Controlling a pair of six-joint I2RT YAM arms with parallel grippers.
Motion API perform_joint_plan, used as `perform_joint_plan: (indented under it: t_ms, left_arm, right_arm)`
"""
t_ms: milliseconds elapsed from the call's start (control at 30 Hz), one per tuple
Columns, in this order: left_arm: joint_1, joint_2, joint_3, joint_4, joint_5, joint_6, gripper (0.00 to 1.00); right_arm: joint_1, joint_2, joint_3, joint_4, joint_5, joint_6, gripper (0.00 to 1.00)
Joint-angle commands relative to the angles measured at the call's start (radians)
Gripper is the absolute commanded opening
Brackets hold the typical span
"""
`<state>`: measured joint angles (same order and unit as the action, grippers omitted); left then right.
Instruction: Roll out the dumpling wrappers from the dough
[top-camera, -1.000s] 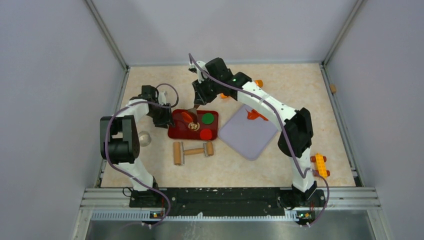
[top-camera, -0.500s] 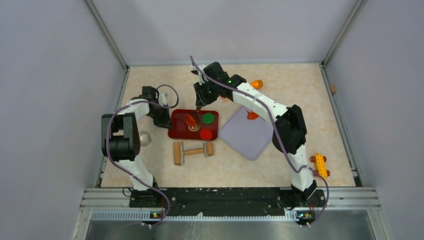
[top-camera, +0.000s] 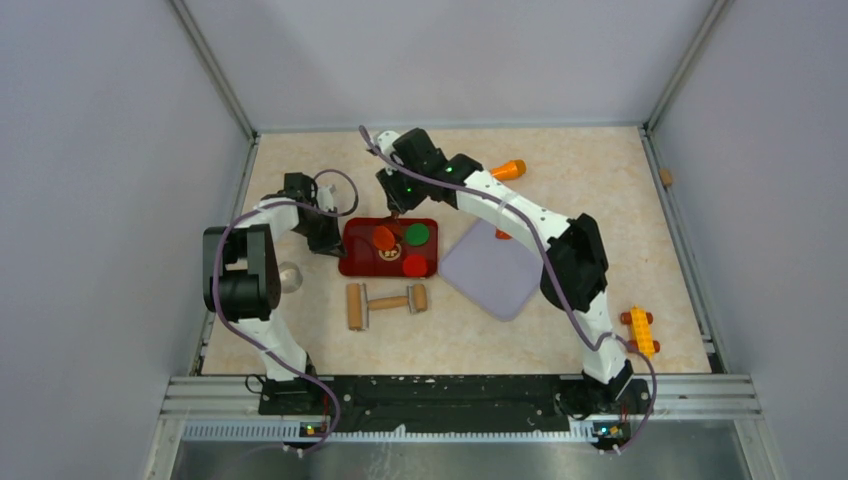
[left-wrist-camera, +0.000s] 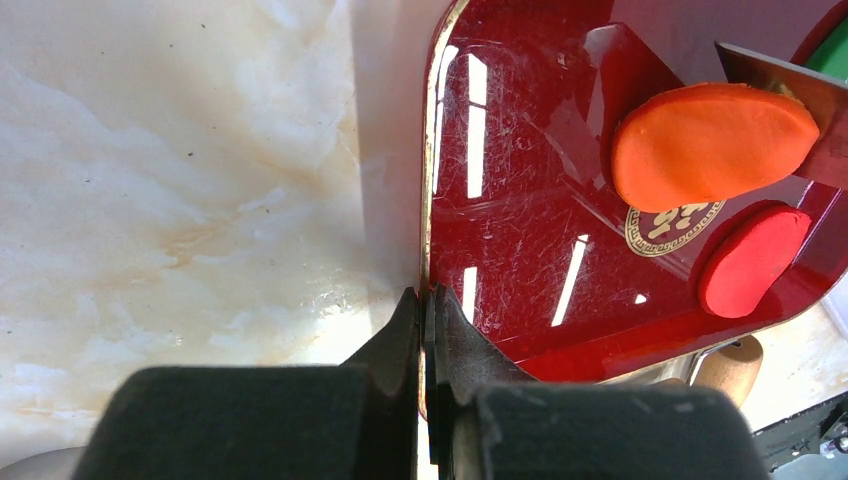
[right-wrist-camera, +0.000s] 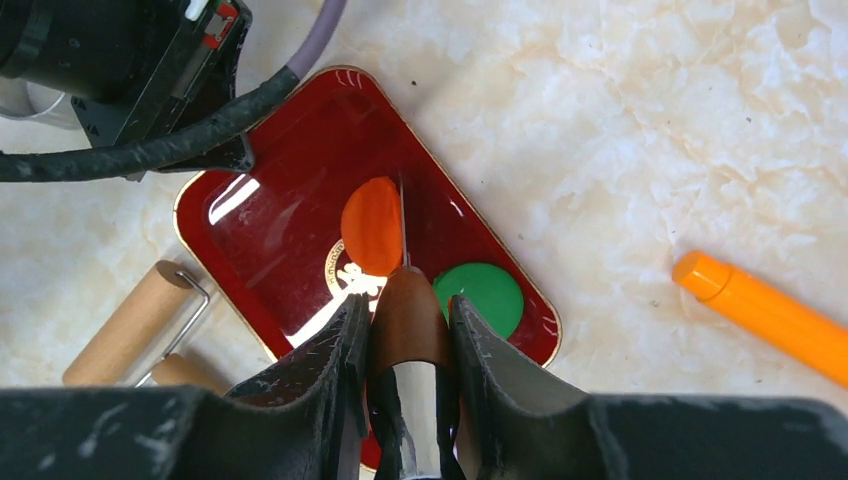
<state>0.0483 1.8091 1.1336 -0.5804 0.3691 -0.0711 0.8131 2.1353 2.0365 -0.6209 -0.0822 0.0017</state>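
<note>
The dumpling wrapper (top-camera: 384, 238) (left-wrist-camera: 715, 145) (right-wrist-camera: 372, 225), a flat orange disc, stands tilted over the dark red tray (top-camera: 355, 262) (left-wrist-camera: 520, 250) (right-wrist-camera: 280, 230), leaning against a thin metal blade (left-wrist-camera: 800, 95). That blade belongs to a brown-handled tool (right-wrist-camera: 405, 310), and my right gripper (top-camera: 397, 195) (right-wrist-camera: 405, 315) is shut on the handle. My left gripper (top-camera: 330, 240) (left-wrist-camera: 425, 300) is shut on the tray's gold left rim. A red disc (top-camera: 413, 265) (left-wrist-camera: 755, 260) and a green disc (top-camera: 417, 234) (right-wrist-camera: 478, 298) lie flat in the tray. No separate lump of dough shows.
A wooden rolling pin (top-camera: 385, 302) (right-wrist-camera: 130, 325) lies just in front of the tray. Right of it is a purple mat (top-camera: 495, 275) with an orange scrap (top-camera: 503, 235) at its far edge. An orange cylinder (top-camera: 510, 168) (right-wrist-camera: 770, 310), a grey bowl (top-camera: 290, 277) and a yellow toy (top-camera: 641, 330) lie around.
My left gripper has closed on the tray's rim. The right arm has swung left and down, bringing the tool more upright with the orange disc against its blade.
</note>
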Motion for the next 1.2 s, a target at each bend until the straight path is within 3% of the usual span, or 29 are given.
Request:
perform_joint_plan:
  t_ms: [0, 367, 467, 567, 667, 800, 900, 1033, 1167]
  left_arm:
    - [-0.002, 0.021, 0.013, 0.028, 0.022, -0.002, 0.0]
    - [-0.002, 0.019, 0.021, 0.025, 0.02, 0.001, 0.0]
    - [-0.003, 0.003, 0.029, 0.016, 0.015, 0.003, 0.1]
    - [-0.002, -0.036, 0.052, -0.011, 0.019, 0.007, 0.29]
    - [-0.002, -0.102, 0.078, -0.022, 0.057, 0.02, 0.42]
    - [-0.004, -0.22, 0.073, 0.057, 0.184, 0.06, 0.5]
    - [-0.031, -0.347, 0.014, 0.209, 0.256, 0.123, 0.52]
    - [-0.208, -0.499, -0.024, 0.359, 0.227, 0.282, 0.57]
    - [-0.402, -0.523, -0.015, 0.464, 0.251, 0.404, 0.6]
  right_arm:
    - [0.029, -0.003, 0.057, 0.018, 0.079, -0.093, 0.0]
    - [0.049, -0.08, 0.23, 0.022, 0.174, -0.196, 0.0]
    - [0.043, -0.148, 0.212, 0.025, 0.183, -0.202, 0.0]
    - [0.016, -0.241, 0.131, 0.025, 0.18, -0.201, 0.0]
    - [-0.049, -0.351, 0.009, 0.013, 0.143, -0.199, 0.0]
    - [-0.206, -0.485, -0.147, -0.024, -0.014, -0.124, 0.0]
    - [-0.365, -0.563, -0.27, -0.031, -0.183, 0.0, 0.0]
    - [-0.572, -0.641, -0.459, -0.021, -0.419, 0.167, 0.0]
    - [-0.685, -0.717, -0.661, 0.083, -0.663, 0.314, 0.0]
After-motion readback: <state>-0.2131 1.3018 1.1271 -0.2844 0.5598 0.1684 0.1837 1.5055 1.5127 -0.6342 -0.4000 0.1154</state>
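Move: The right hand holds the scraper by its handle, its blade beside the orange wrapper in the red tray, roughly 2 cm ahead, 4 cm left and 15 cm below. The red dough scraps on the board lie some 27 cm right, 4 cm ahead and 15 cm below; the green wrapper is about 4 cm right, 3 cm ahead. The left hand pinches the tray's rim; the tray's middle is about 11 cm right and 2 cm ahead, the orange wrapper 10 cm right and 4 cm ahead. Upward first, some 15 cm, the right hand lifts the scraper clear of the orange wrapper, then sweeps it about 28 cm right towards the scraps, turning clockwise and sinking partway at the end, grip kept. The left holds still on the rim, then opens, lets go and rises about 22 cm, swinging right over the tray as its fingers tip up from the table. ##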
